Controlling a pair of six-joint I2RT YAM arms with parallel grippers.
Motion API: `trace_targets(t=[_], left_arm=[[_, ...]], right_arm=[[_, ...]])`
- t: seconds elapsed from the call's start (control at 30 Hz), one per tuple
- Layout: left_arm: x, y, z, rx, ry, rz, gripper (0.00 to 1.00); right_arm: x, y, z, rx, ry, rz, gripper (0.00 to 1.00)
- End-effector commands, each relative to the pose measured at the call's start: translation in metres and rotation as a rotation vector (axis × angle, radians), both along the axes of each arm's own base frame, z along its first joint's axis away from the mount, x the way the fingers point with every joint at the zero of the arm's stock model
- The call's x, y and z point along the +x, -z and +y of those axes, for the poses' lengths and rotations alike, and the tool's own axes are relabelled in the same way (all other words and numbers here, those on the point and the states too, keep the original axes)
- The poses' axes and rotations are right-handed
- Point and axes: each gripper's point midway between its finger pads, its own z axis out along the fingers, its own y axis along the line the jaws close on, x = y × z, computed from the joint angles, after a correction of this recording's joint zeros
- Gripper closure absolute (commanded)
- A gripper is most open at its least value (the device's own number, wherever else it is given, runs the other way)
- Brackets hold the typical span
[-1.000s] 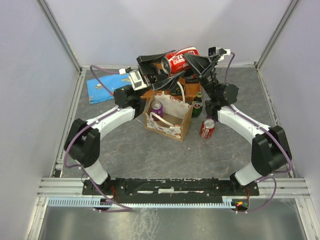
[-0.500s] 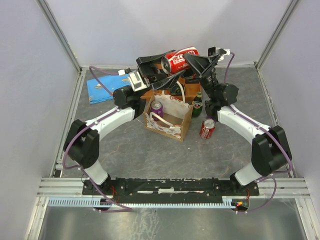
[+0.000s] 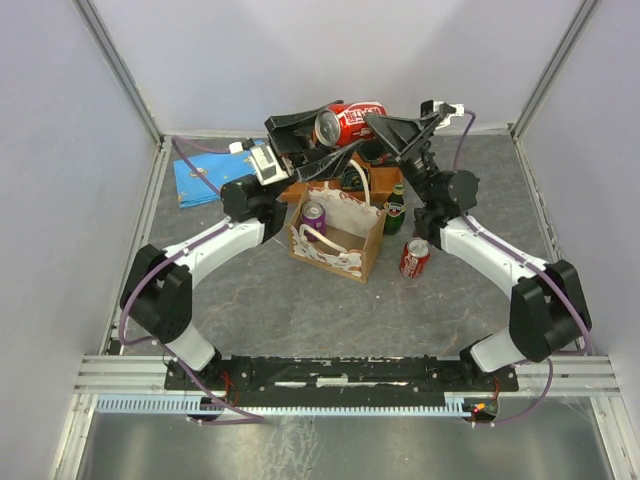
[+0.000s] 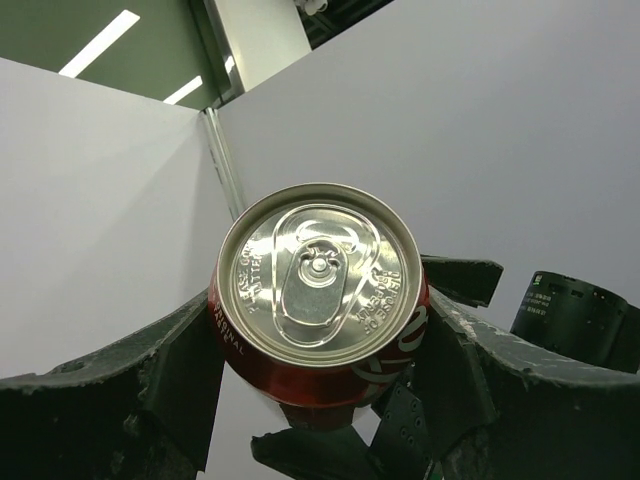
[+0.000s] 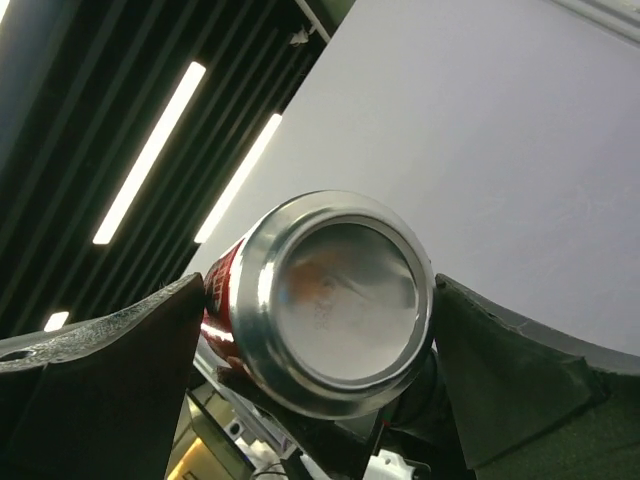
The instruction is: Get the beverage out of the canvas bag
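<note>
A red cola can [image 3: 352,122] is held in the air, lying on its side, above the back of the table. My left gripper [image 3: 332,136] grips its top end and my right gripper [image 3: 380,126] is open around its bottom end. In the left wrist view the can's lid [image 4: 318,275] faces the camera, with both fingers of the left gripper [image 4: 320,335] against its sides. In the right wrist view its bare base [image 5: 340,290] sits between the fingers of the right gripper [image 5: 320,300], which are open. The cream canvas bag [image 3: 345,250] stands open below, with a purple can [image 3: 314,216] inside.
A second red can [image 3: 414,257] stands on the table right of the bag. A green bottle [image 3: 396,208] stands behind it, by an orange wooden tray [image 3: 372,186]. A blue cloth [image 3: 198,182] lies at the back left. Metal rails edge the table.
The left gripper and the red can have shifted slightly to the left together, and the right gripper has opened. The bag and the other drinks have not moved.
</note>
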Motion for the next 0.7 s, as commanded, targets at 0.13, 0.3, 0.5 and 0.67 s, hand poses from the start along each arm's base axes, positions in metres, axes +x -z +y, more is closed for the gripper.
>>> trace_targets(t=[0.13,0.3,0.5,0.67], left_arm=[[-0.041,-0.059,0.049,-0.198,-0.078,-0.145,0.97],[-0.026,-0.040,0.050,-0.140,-0.156,-0.064,0.97],[-0.018,-0.020,0.045,-0.044,-0.195,0.009,0.97],[-0.007,0.029,0.025,0.118,-0.172,0.163,0.97]], right_arm=[[-0.016,0.005,-0.009,-0.207,0.194,-0.081,0.01],[-0.019,0.016,-0.038,-0.421,0.450,-0.074,0.01],[-0.018,0.037,-0.093,-0.647,0.755,0.027,0.01],[-0.016,0.051,-0.147,-0.897,1.002,0.127,0.01]])
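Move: The red can I have just passed over sits in my left fingers, its middle about 3 cm to the right of my left hand. From my right hand, whose fingers are already open around the can's base end, it lies some 5 cm to the left. From my left hand, the canvas bag stands about 7 cm back, 2 cm right and 28 cm below; the green bottle is 2 cm back, 14 cm right and equally low. I draw my open right hand off the can's base end, slowly at first and then quicker, about 10 cm to the right and some 4 cm back, swinging the wrist roughly 50 degrees clockwise and over, so its fingers end up pointing mostly forward. My left hand keeps its grip, easing a couple of centimetres left and then sinking about 3 cm. ##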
